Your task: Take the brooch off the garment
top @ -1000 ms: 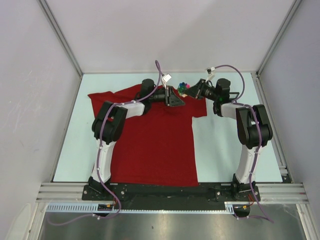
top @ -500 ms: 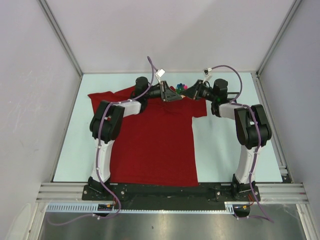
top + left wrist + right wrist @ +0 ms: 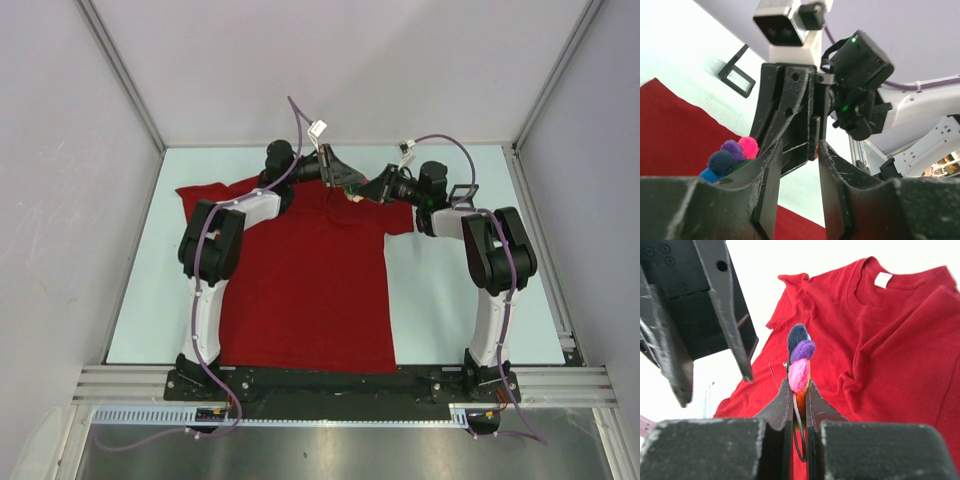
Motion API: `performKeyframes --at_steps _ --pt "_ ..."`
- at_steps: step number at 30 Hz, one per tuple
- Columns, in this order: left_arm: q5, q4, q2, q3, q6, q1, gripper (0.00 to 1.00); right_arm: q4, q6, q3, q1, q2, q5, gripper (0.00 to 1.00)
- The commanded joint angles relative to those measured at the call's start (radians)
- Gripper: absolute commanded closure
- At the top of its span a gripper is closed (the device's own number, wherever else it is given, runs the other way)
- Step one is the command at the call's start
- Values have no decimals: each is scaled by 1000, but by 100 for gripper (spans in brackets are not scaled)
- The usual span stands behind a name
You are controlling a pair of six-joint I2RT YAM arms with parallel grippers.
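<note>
The brooch (image 3: 800, 357), a cluster of pink, purple and dark-blue beads, is pinched upright between my right gripper's (image 3: 799, 385) shut jaws. A thin pin (image 3: 772, 376) sticks out to its left. The garment (image 3: 880, 340), a dark-red T-shirt with a white neck label (image 3: 883, 279), lies behind and below it. My left gripper (image 3: 799, 150) is open with nothing between its fingers. It faces the right gripper's black fingers (image 3: 790, 110), and the brooch beads (image 3: 732, 155) peek past its left finger. In the top view both grippers, left (image 3: 348, 180) and right (image 3: 372, 190), meet over the garment's (image 3: 300, 280) neck.
The pale table (image 3: 450, 290) shows to the right of the shirt and along the far edge. Grey walls and metal frame rails (image 3: 530, 90) enclose the workspace. The right arm's wrist camera (image 3: 860, 65) sits close in front of the left gripper.
The left gripper has shifted towards the far edge, the two staying close together. The left jaws have widened slightly. The beads seen between them earlier are now partly covered in the top view.
</note>
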Motion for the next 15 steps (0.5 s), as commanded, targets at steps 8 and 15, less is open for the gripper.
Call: performKeyframes --at_steps 8,15 --pt "3 36 -213 -128 -3 86 53 254 239 4 -22 97 -62 100" --pt "16 60 -175 -225 27 109 36 320 302 4 -23 115 -65 100"
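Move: Just behind and above the brooch waits the empty left hand: the brooch is some 3 cm ahead of it, 1 cm to its left and about 5 cm below. The right fingers already hold the brooch clear of the garment, its middle roughly 2 cm left and 1 cm ahead of that hand. From the right hand, the garment's right sleeve is about 9 cm right, 2 cm back; the black frame 26 cm right, 4 cm ahead; both some 15 cm below. Backing off from the brooch, the left hand travels about 6 cm to its left and rises some 3 cm, its empty fingers opening wider as it goes. The right hand keeps its pinch on the brooch, sinks about 1 cm and rolls some 10 degrees about its own fingers, clockwise seen from behind the hand. ##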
